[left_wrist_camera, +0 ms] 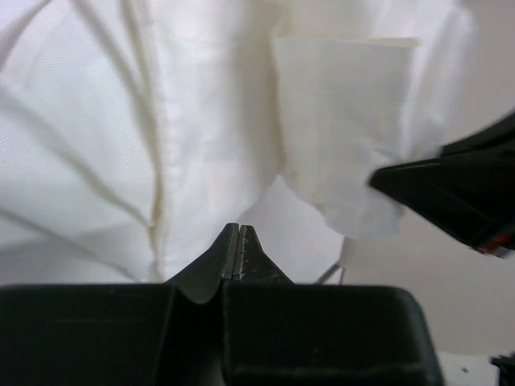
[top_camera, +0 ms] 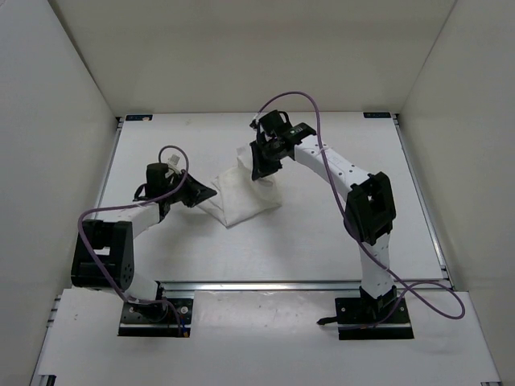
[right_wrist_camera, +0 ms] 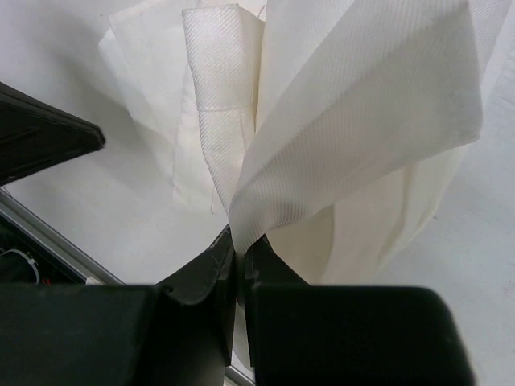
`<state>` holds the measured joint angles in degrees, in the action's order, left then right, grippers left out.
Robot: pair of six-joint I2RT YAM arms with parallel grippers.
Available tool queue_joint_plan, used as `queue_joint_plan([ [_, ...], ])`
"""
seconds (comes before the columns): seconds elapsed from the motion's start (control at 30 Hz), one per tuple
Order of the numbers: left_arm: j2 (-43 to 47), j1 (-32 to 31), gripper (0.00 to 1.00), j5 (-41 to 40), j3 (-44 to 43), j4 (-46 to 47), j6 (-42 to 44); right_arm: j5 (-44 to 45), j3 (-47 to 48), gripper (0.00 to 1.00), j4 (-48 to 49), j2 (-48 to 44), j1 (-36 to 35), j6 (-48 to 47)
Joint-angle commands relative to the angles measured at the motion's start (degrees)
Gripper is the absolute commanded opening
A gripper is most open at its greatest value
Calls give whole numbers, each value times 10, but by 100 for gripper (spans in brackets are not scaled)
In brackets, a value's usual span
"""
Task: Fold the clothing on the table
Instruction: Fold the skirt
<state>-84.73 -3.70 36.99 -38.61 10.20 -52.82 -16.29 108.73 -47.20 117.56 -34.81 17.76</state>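
The clothing (top_camera: 245,201), white ribbed fabric, lies bunched at the middle of the table (top_camera: 338,161). My right gripper (top_camera: 261,169) hovers over its far side, shut on a fold of the clothing (right_wrist_camera: 362,96) that rises out of my right gripper (right_wrist_camera: 240,241) and drapes down. My left gripper (top_camera: 208,194) is moving, raised over the table, at the garment's left corner. In the left wrist view, my left gripper (left_wrist_camera: 240,229) is shut, and creases in the clothing (left_wrist_camera: 201,121) run down to its tips. The lifted flap (left_wrist_camera: 338,129) hangs beside the right gripper's dark finger (left_wrist_camera: 451,189).
White walls enclose the table on three sides. An aluminium rail (top_camera: 273,283) runs along the near edge in front of both arm bases. Purple cables loop over both arms. Bare tabletop lies right of the garment (top_camera: 362,233) and behind it.
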Motion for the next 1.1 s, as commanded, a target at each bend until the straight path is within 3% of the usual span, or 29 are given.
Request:
queue_joint_plan([
  [0.0,6,-20,0,-69,17,-93,53,0,25,0,-4,14,-17,-11],
  [0.33,13,-24,0,-252,43,-167,44,-6,19,0,-4,30,-33,-18],
  [1.07,-135,-90,0,-210,-47,-111,28,-15,128,0,-41,104,-87,-7],
])
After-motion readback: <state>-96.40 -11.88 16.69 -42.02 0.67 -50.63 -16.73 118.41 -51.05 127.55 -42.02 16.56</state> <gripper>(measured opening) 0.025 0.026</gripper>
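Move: The skirt's loose left flap lies almost under the shut left gripper, about 10 cm below, 1 cm back and 1 cm to the left. The folded body of the skirt is some 9 cm to this gripper's right, 1 cm ahead and 10 cm below. The right gripper already holds a raised fold. From it the flap is about 13 cm left, 4 cm back and 14 cm down, the skirt body 3 cm left, 2 cm back and 14 cm down. Bring the closed left gripper down about 10 cm, swinging back and out to the left around the flap as the fingers tip some 20 degrees steeper, then push forward and right about 4 cm at table level with the fingertips in under the flap's edge. Meanwhile keep the right fingers shut on the fold and carry it about 6 cm left, slightly back and down. ##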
